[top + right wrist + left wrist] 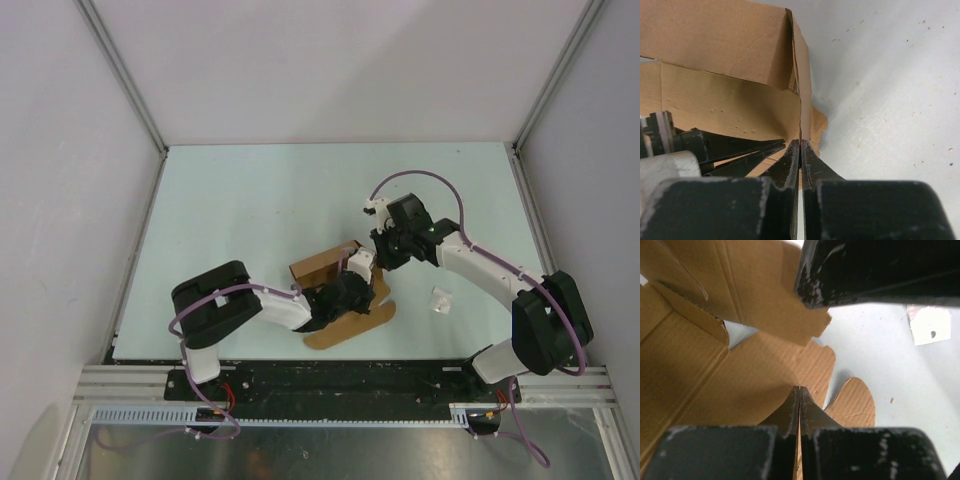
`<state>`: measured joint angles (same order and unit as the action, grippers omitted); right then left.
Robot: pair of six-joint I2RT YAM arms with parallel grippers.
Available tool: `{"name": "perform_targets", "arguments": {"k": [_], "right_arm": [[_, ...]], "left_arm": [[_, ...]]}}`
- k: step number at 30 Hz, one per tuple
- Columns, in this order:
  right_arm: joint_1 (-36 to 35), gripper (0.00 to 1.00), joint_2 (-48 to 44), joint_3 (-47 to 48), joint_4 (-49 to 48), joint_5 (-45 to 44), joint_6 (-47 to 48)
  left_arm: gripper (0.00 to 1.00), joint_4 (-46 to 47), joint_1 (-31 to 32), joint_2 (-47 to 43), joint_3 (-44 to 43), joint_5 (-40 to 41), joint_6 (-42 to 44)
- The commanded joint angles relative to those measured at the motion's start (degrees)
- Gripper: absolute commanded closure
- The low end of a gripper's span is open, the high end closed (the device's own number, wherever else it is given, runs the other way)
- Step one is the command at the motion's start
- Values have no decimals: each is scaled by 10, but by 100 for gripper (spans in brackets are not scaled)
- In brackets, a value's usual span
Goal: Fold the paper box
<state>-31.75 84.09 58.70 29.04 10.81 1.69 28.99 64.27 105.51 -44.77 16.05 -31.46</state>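
Observation:
The paper box (320,268) is brown cardboard, partly raised, lying near the table's front middle with a rounded flap (350,327) flat on the mat. My left gripper (352,290) reaches into it from the left. In the left wrist view its jaws (799,388) are shut on nothing, over a flat panel of the box (700,375). My right gripper (378,262) comes in from the right. In the right wrist view it (800,141) is shut on the edge of an upright wall of the box (725,50), with the left fingers (740,150) close beside it.
A small white wad of paper (440,300) lies on the pale green mat (250,220) to the right of the box, also seen as a white scrap (929,325) in the left wrist view. Grey walls (60,200) enclose the table.

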Motion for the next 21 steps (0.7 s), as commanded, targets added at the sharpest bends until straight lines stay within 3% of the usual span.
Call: {"name": "perform_targets", "arguments": {"k": [1, 12, 21], "right_arm": [[-6, 100, -10, 12, 8, -10, -10], [-9, 100, -1, -8, -1, -28, -10], [-12, 100, -3, -10, -5, -27, -12]], "left_arm": [[100, 5, 3, -54, -1, -12, 10], [100, -39, 3, -210, 47, -55, 31], [100, -183, 0, -419, 44, 49, 80]]}}
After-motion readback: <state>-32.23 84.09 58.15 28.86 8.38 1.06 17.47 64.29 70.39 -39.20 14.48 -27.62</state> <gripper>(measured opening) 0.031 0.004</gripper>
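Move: The raised side flap at the box's right end has its middle about 4 cm ahead of the closed left fingertips and some 4 cm above them. From that hand the folded back wall is roughly 6 cm ahead and 11 cm left, and the rounded front tab some 8 cm back and 5 cm left, about level. The right fingers already pinch the flap, its middle about 1 cm ahead, 2 cm left and 3 cm below; the white tag is roughly 6 cm back, 13 cm right and 9 cm down. The left hand, fingers still shut, lifts off the card at the foot of the raised side flap and rises about 17 cm at growing speed, easing back a little, then swinging some 4 cm left, away from the flap and out over the box, while its wrist tilts 15 degrees or so. The right hand keeps its pinch on the side flap and stays practically in place above the box's right end. ##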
